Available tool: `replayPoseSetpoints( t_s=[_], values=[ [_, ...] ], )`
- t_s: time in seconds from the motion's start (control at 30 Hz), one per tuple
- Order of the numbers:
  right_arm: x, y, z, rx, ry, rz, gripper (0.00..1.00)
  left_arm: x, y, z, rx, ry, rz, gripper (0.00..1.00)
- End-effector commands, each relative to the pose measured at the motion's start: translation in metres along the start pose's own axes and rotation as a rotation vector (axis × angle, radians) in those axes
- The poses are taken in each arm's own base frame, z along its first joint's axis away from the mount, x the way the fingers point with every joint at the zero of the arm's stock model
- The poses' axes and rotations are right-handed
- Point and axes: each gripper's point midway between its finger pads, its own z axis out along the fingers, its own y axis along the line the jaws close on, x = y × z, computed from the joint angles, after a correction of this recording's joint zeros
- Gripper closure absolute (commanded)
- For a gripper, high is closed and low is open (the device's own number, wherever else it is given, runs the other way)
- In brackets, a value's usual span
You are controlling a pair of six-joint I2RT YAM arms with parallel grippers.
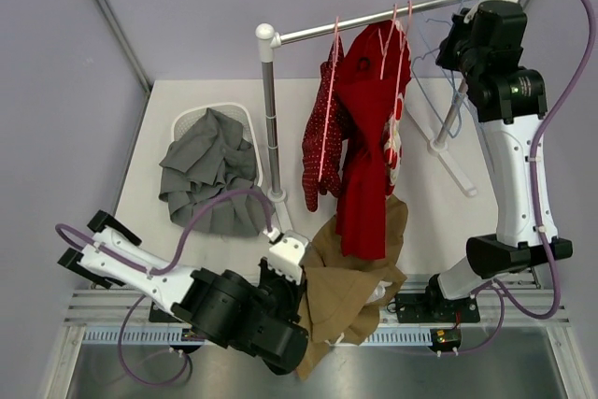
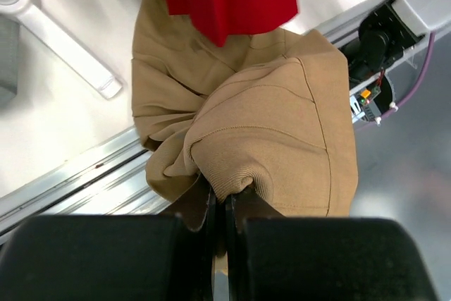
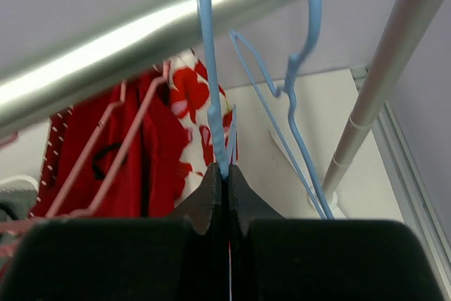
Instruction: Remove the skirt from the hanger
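The skirt is a tan garment bunched at the near table edge, partly under the hanging red cloth. My left gripper is shut on a ribbed fold of the skirt, the left gripper pinching it between both pads. Up at the rail, my right gripper is shut on the thin blue wire hanger, with the right gripper clamped just below the hook. No cloth shows on that hanger.
Red and spotted garments hang on pink hangers from the rail. Another blue hanger hangs beside the held one. A grey garment fills a white basket at left. The rack's post and foot stand on the table.
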Motion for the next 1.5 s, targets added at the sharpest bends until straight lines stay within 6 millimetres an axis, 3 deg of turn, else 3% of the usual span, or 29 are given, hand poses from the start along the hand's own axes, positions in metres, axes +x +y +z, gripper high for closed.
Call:
replayPoseSetpoints(
  t_s=[0.0,0.13,0.2,0.23,0.27,0.33,0.37,0.43,0.5,0.53,0.57,0.6,0.67,0.7,0.8,0.83,0.9,1.0,1.03,1.07,1.1,1.13,1.23,1.3,1.33,1.37,1.4,1.43,1.47],
  values=[
    [-0.007,-0.005,-0.011,-0.002,-0.067,-0.01,1.0,-0.036,0.061,-0.007,-0.096,-0.104,0.033,1.0],
    [0.009,-0.015,-0.02,0.026,-0.048,-0.032,1.0,-0.074,0.091,-0.009,-0.145,-0.179,0.005,1.0],
    [0.011,-0.019,-0.022,0.04,-0.047,-0.032,0.77,-0.093,0.104,-0.011,-0.176,-0.209,0.045,1.0],
    [0.012,-0.019,-0.026,0.038,-0.047,-0.033,0.62,-0.113,0.112,-0.015,-0.198,-0.248,0.007,1.0],
    [0.013,-0.02,-0.027,0.043,-0.047,-0.033,0.2,-0.125,0.119,-0.019,-0.212,-0.265,0.048,1.0],
    [0.013,-0.024,-0.034,0.057,-0.052,-0.027,0.04,-0.155,0.13,-0.029,-0.244,-0.334,0.032,1.0],
    [0.012,-0.025,-0.037,0.059,-0.053,-0.026,0.01,-0.175,0.137,-0.043,-0.243,-0.368,0.041,1.0],
    [0.012,-0.027,-0.045,0.058,-0.061,-0.009,0.0,-0.206,0.145,-0.057,-0.266,-0.454,-0.003,1.0],
    [0.015,-0.023,-0.052,0.034,-0.055,0.035,0.01,-0.231,0.165,-0.075,-0.315,-0.517,0.068,1.0],
    [0.02,-0.023,-0.06,0.023,-0.052,0.051,0.01,-0.256,0.166,-0.084,-0.325,-0.609,-0.053,1.0],
    [0.02,-0.021,-0.064,0.008,-0.059,0.072,0.01,-0.267,0.178,-0.092,-0.4,-0.621,0.097,1.0],
    [0.023,-0.017,-0.069,-0.019,-0.06,0.088,0.01,-0.284,0.18,-0.099,-0.39,-0.717,-0.02,1.0],
    [0.026,-0.021,-0.08,-0.026,-0.083,0.1,0.0,-0.303,0.202,-0.113,-0.493,-0.772,0.059,1.0],
    [0.026,-0.022,-0.084,-0.027,-0.094,0.093,0.01,-0.316,0.21,-0.127,-0.497,-0.819,0.016,1.0],
    [0.023,-0.023,-0.1,-0.05,-0.122,0.082,0.01,-0.345,0.221,-0.133,-0.555,-0.833,0.07,1.0],
    [0.02,-0.022,-0.106,-0.061,-0.135,0.083,0.01,-0.357,0.217,-0.112,-0.59,-0.806,0.119,1.0],
    [0.017,-0.017,-0.113,-0.097,-0.144,0.081,0.0,-0.368,0.223,-0.103,-0.653,-0.794,0.136,1.0],
    [0.01,-0.01,-0.127,-0.152,-0.172,0.085,0.01,-0.386,0.249,-0.085,-0.724,-0.792,0.132,1.0],
    [0.008,-0.009,-0.133,-0.164,-0.183,0.087,0.01,-0.393,0.27,-0.089,-0.754,-0.803,0.092,1.0],
    [0.006,-0.008,-0.136,-0.173,-0.19,0.087,0.01,-0.397,0.281,-0.089,-0.768,-0.802,0.071,1.0],
    [0.005,-0.006,-0.139,-0.19,-0.193,0.085,0.01,-0.396,0.293,-0.067,-0.787,-0.739,0.08,1.0],
    [0.002,-0.005,-0.144,-0.199,-0.202,0.083,0.01,-0.402,0.31,-0.068,-0.793,-0.752,0.044,1.0],
    [-0.003,-0.002,-0.155,-0.233,-0.226,0.079,0.0,-0.396,0.343,-0.028,-0.817,-0.662,0.043,1.0],
    [-0.008,0.005,-0.163,-0.281,-0.252,0.071,0.01,-0.374,0.37,0.011,-0.853,-0.558,0.038,0.99],
    [-0.009,0.013,-0.17,-0.333,-0.257,0.061,0.01,-0.362,0.39,0.021,-0.875,-0.528,-0.008,0.95],
    [-0.011,0.018,-0.173,-0.366,-0.267,0.054,0.01,-0.349,0.404,0.031,-0.885,-0.486,-0.028,0.82],
    [-0.011,0.028,-0.179,-0.427,-0.268,0.04,0.0,-0.319,0.419,0.055,-0.881,-0.395,-0.071,0.62],
    [-0.011,0.033,-0.179,-0.453,-0.264,0.033,0.0,-0.303,0.433,0.066,-0.863,-0.352,-0.111,0.04],
    [-0.012,0.037,-0.18,-0.476,-0.264,0.029,0.01,-0.286,0.439,0.077,-0.846,-0.326,-0.174,0.01]
  ],
)
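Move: The brown skirt is already bunched in the left hand, some 44 cm short of the basket, which lies about 26 cm to its left and 22 cm below; the rack's left post stands 31 cm ahead, 8 cm left, the red skirt 30 cm ahead, 14 cm right. The right hand holds a blue hanger at the bar, about 3 cm ahead, 8 cm above; the right post is 5 cm ahead, 13 cm right. The brown skirt is swung by the left hand some 40 cm forward and nearly 30 cm left to over the basket, rising about 29 cm then dipping 15, wrist turning counter-clockwise; the fingers open at the end. The blue hanger is let go after the right hand sinks 2 cm; that hand then backs off wide open about 16 cm, rising late. ##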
